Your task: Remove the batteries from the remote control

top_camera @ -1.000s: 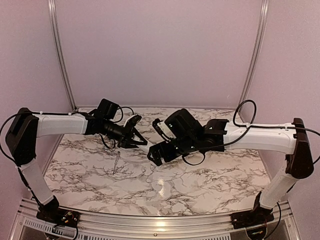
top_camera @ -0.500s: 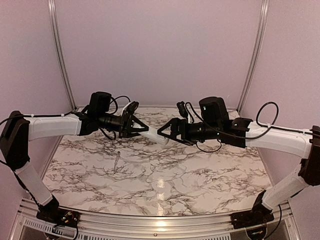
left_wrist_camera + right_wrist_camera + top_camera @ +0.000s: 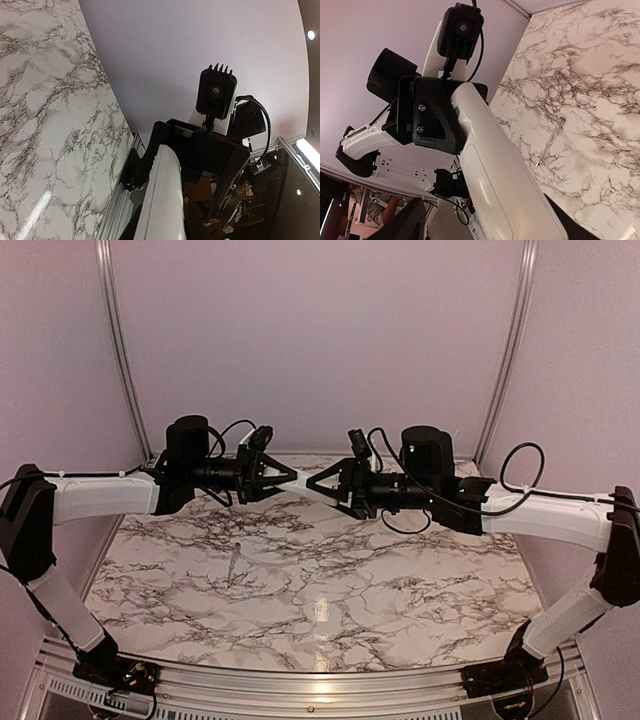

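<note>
The white remote control [image 3: 302,485] hangs in mid-air above the back of the table, bridging my two grippers. My left gripper [image 3: 288,480] is shut on its left end; in the left wrist view the remote control [image 3: 162,190] runs up from between my fingers. My right gripper [image 3: 316,490] faces it and straddles the other end. In the right wrist view the remote control [image 3: 495,170] shows its smooth back, and a gap is visible beside one finger [image 3: 405,222], so the right gripper [image 3: 485,222] is open. The batteries are hidden.
A thin, clear-handled screwdriver-like tool [image 3: 232,565] lies on the marble table [image 3: 330,610], left of centre, also seen in the right wrist view [image 3: 550,141]. Metal frame posts [image 3: 122,350] stand at the back corners against the wall.
Both arms lifted and turned to face each other. The right gripper came round onto the remote's free end and its jaws narrowed. The left grip stayed the same.
</note>
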Controlling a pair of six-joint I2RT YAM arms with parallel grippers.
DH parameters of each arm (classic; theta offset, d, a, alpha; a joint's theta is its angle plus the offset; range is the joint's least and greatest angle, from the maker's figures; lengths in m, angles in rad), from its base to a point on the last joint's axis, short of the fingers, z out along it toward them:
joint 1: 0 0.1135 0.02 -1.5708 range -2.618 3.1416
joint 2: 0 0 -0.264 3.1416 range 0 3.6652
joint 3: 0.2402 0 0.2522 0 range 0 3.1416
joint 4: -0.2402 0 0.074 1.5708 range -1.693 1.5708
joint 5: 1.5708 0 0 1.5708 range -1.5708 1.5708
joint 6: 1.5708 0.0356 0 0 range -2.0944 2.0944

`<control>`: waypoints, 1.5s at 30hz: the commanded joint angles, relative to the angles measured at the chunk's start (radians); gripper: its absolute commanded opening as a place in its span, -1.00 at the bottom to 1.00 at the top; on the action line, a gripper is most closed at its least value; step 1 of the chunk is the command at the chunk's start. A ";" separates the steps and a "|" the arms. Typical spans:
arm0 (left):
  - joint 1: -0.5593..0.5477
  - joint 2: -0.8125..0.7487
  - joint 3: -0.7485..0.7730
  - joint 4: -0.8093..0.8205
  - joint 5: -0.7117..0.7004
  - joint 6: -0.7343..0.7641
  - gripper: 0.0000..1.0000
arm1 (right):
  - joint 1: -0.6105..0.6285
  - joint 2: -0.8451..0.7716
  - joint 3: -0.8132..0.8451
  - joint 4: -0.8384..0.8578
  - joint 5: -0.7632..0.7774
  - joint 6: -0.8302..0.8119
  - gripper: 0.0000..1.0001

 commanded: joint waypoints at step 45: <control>-0.002 -0.161 0.027 -0.232 0.101 0.215 0.15 | -0.035 0.013 0.083 0.075 -0.256 -0.116 -1.00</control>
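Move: The remote control is already pinched by its left end in the left gripper; its middle lies about 6 cm to the right of that hand and 2 cm nearer the bases, at nearly the same height. From the open right gripper, its middle is about 4 cm to the left and about 1 cm ahead, nearly level. The screwdriver lies on the table 15 cm left of the left hand, 6 cm ahead and some 28 cm below. Close the right fingers on the remote's right end while the left still holds the other, both grippers rising about 3 cm together. Once the right has its grip, open the left fingers to roughly half and let that hand sink a little; then ease both hands back 2–3 cm, turning the right wrist some 10 degrees counter-clockwise. ##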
